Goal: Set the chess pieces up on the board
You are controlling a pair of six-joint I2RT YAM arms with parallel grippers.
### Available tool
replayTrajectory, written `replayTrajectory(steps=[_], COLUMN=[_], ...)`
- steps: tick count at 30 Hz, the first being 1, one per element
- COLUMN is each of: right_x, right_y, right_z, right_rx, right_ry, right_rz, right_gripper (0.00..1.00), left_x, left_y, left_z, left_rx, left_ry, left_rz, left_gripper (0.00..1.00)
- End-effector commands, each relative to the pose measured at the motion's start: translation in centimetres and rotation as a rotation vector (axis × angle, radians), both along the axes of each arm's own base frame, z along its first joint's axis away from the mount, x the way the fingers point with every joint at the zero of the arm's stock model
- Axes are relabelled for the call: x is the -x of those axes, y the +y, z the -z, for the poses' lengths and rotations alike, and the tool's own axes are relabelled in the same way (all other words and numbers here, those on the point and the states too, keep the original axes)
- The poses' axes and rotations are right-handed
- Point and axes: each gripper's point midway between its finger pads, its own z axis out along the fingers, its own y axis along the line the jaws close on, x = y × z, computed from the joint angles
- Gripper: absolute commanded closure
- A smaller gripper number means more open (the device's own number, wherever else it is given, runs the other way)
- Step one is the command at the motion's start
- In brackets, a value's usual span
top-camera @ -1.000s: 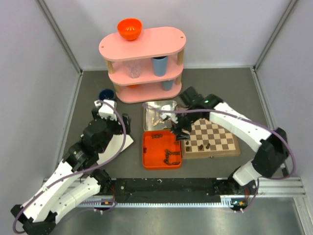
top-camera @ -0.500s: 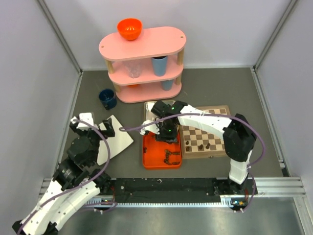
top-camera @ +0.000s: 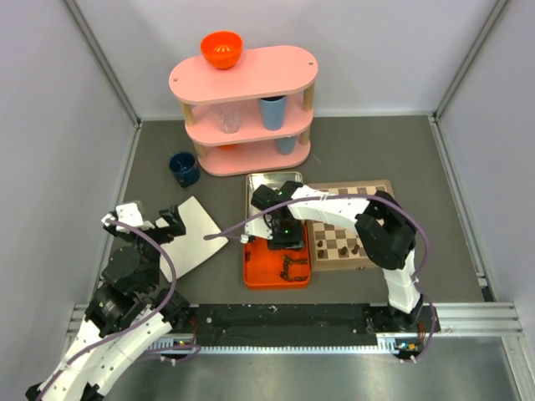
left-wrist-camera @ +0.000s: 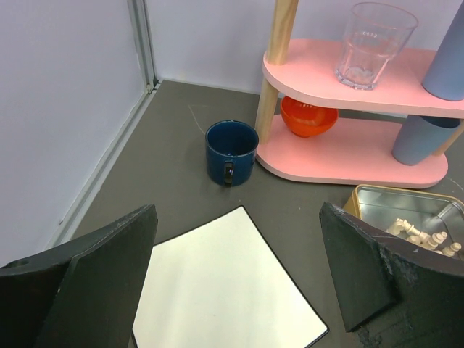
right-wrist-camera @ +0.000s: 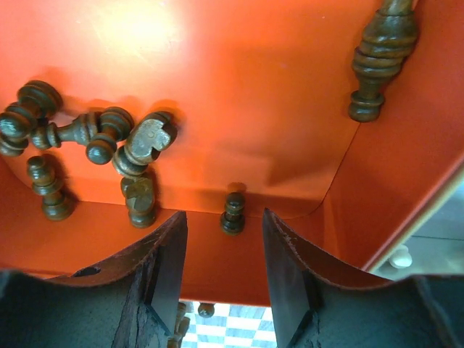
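Several dark chess pieces [right-wrist-camera: 109, 141] lie in the orange tray [right-wrist-camera: 239, 80], with one larger dark piece [right-wrist-camera: 380, 61] off by itself. My right gripper [right-wrist-camera: 222, 235] hangs low over the tray, open, its jaws either side of a small dark pawn [right-wrist-camera: 233, 212] without touching it. From above, the right gripper [top-camera: 282, 236] is at the tray's [top-camera: 259, 271] far end, beside the board [top-camera: 376, 251], where a few dark pieces [top-camera: 355, 248] stand. Pale pieces [left-wrist-camera: 423, 235] lie in the silver tin [left-wrist-camera: 377, 197]. My left gripper [left-wrist-camera: 235, 279] is open over a white card [left-wrist-camera: 217, 283].
A blue mug [left-wrist-camera: 231, 151] stands beyond the card. The pink three-tier shelf [top-camera: 242, 83] at the back carries an orange bowl [top-camera: 221, 48], a clear glass [left-wrist-camera: 373, 43] and blue cups. The tin [top-camera: 272, 185] sits just behind the tray. Grey walls close in on both sides.
My right gripper has come down lower over the orange tray and narrowed its jaws. The left arm has drawn back toward the left near corner.
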Motion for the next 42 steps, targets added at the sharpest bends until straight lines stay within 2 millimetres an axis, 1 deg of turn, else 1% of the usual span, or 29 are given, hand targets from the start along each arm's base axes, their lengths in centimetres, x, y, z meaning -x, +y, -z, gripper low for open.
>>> replayTrajectory(steps=[1,8,12,18,22,26,28,31,32,33,36,37,39,40,42], right_x=[-0.7,-1.0,-0.8,-0.4,-0.4,-0.2,0.0,-0.2,-0.2,-0.2,-0.5,-0.5,-0.3,-0.3,0.1], right_y=[0.6,0.6,0.4,0.4,0.6,0.9,1.3,1.8,2.2,2.4,2.9,3.0,3.4,3.5,3.9], right_z=[0.0,1.0,1.6,2.2,2.3,2.0,1.6,0.3,-0.2,-1.2,-2.9,-4.0,-5.3,-6.6,-8.3], right_rx=[0.026,0.042,0.057,0.057,0.051,0.033,0.013,-0.032,-0.058,-0.087,-0.16,-0.194,-0.254,-0.294,-0.37], right_ry=[-0.033,-0.04,-0.03,-0.006,-0.001,0.009,0.013,0.008,0.015,0.009,0.02,0.016,0.041,0.038,0.073], right_rz=[-0.02,-0.018,-0.017,-0.012,-0.012,-0.007,-0.007,0.004,0.008,0.013,0.033,0.038,0.052,0.058,0.077], right_gripper=[0.55,0.56,0.59,0.69,0.78,0.85,0.87,0.89,0.89,0.9,0.91,0.91,0.91,0.91,0.92], left_x=[-0.2,-0.2,-0.3,-0.3,-0.3,-0.3,-0.3,-0.4,-0.4,-0.4,-0.5,-0.5,-0.6,-0.6,-0.6], left_y=[0.1,-0.1,-0.2,-0.3,-0.3,-0.3,-0.3,-0.4,-0.5,-0.6,-1.1,-1.5,-2.2,-3.6,-5.6], left_z=[-0.8,-0.8,-0.8,-0.7,-0.8,-0.7,-0.7,-0.6,-0.6,-0.6,-0.7,-0.8,-0.9,-1.0,-1.4], left_rx=[0.015,0.015,0.009,0.01,0.01,0.008,0.009,0.005,0.004,0.003,0.004,0.006,0.008,0.006,0.001], left_ry=[-0.029,-0.03,-0.027,-0.027,-0.027,-0.024,-0.025,-0.021,-0.02,-0.02,-0.023,-0.027,-0.033,-0.04,-0.057], left_rz=[-0.012,-0.004,0.001,0.005,0.008,0.008,0.008,0.011,0.013,0.02,0.048,0.072,0.108,0.185,0.292], left_gripper=[0.01,0.01,0.01,0.01,0.01,0.01,0.01,0.01,0.01,0.01,0.01,0.01,0.01,0.01,0.01])
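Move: The dark pawn to grip in the orange tray lies about 3 cm below the right hand and 1 cm to its right, level fore and aft. A small dark piece lies 4 cm back and 1 cm right of the hand, the knight cluster about 4 cm back and 3 cm left, and the long dark piece some 3 cm ahead and 7 cm left, all about as low. From the left hand, the pawn is roughly 30 cm right, 1 cm ahead and 27 cm below. Sink the half-open right gripper about 2.5 cm, easing slightly right, until its fingertips straddle the pawn beside the tray wall nearest the board. Close them from front and back to pinch the pawn, then raise it nearly 4 cm, drifting some 2 cm left as the fingertips swing leftward. Late on, start the open left hand swinging right. ##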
